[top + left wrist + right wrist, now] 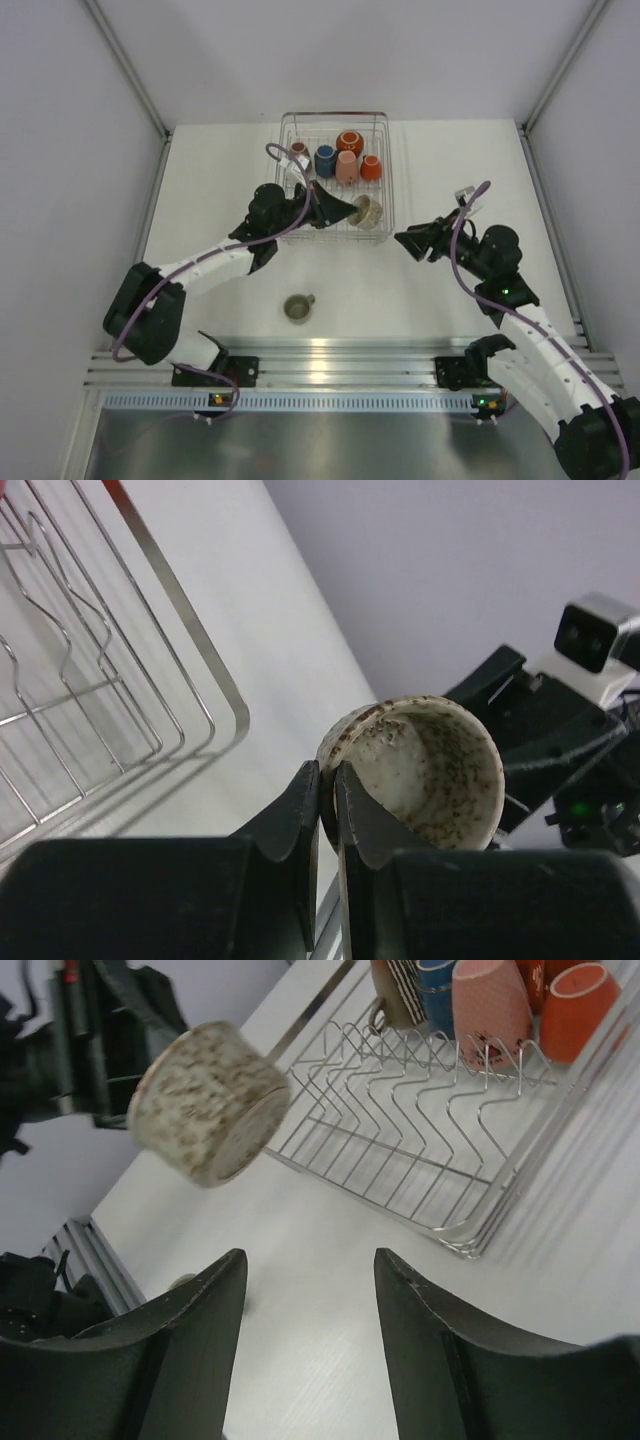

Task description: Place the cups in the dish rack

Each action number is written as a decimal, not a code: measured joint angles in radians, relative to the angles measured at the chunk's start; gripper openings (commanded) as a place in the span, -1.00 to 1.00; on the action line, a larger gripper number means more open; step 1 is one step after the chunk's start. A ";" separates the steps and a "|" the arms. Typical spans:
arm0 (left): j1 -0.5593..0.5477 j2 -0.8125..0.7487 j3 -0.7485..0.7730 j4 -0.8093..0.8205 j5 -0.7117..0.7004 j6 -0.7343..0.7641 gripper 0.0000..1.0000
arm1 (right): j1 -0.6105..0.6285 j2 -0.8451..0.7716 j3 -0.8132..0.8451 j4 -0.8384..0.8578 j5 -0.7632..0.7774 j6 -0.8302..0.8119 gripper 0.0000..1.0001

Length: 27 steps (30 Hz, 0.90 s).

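My left gripper (345, 210) (326, 772) is shut on the rim of a speckled beige cup (367, 212) (425, 770) (207, 1100). It holds the cup in the air on its side, over the near right corner of the silver wire dish rack (290, 125) (190, 630) (400, 1150). Several cups stand upside down at the rack's far end: dark (298, 150), blue (325, 160), pink (347, 167) (490, 1005) and two orange (349, 141) (371, 167). An olive cup (298, 307) stands upright on the table. My right gripper (405, 240) (310, 1255) is open and empty, just right of the rack.
The right arm (540, 730) and its wrist camera (595, 635) sit to the right of the held cup. White walls enclose the table on three sides. The metal rail (330, 370) with both arm bases runs along the near edge.
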<state>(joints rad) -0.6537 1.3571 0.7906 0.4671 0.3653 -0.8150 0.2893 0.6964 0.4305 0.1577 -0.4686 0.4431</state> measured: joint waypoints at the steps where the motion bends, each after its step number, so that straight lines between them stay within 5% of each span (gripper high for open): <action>1: 0.044 0.053 0.006 0.074 0.057 -0.065 -1.00 | 0.000 0.019 0.003 0.031 -0.019 0.012 0.09; 6: 0.124 0.259 0.038 0.306 0.217 -0.358 -1.00 | 0.000 0.064 0.036 0.168 -0.090 0.060 0.18; 13: 0.113 0.344 0.063 0.629 0.304 -0.688 -1.00 | 0.000 0.079 0.124 0.328 -0.169 0.085 0.37; 27: 0.077 0.354 0.066 0.761 0.300 -0.902 -1.00 | 0.000 0.173 0.195 0.382 -0.220 0.077 0.51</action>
<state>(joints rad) -0.5766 1.7107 0.8566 1.2282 0.6651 -1.7172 0.2893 0.8696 0.6254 0.5396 -0.6888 0.5198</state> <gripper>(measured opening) 0.129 0.750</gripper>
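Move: The left hand already holds the speckled cup by its wall, the cup's middle about 3 cm to its right and level with it. The open right gripper is some 10 cm to the left hand's right, 6 cm back and 4 cm lower. From the right hand, the speckled cup is about 5 cm ahead, 7 cm left and 4 cm up. In the rack, the orange cup lies 18 cm ahead of the left hand, 4 cm right and 18 cm below. Still pinching the speckled cup's wall, the left hand pushes about 4 cm forward, draws back, then rises some 6 cm, easing right while its fingers tip up and swing clockwise to turn the cup's base to the right gripper. The right hand climbs about 12 cm and edges left towards the cup, tilting up some 20 degrees and opening wider, without visible contact. ##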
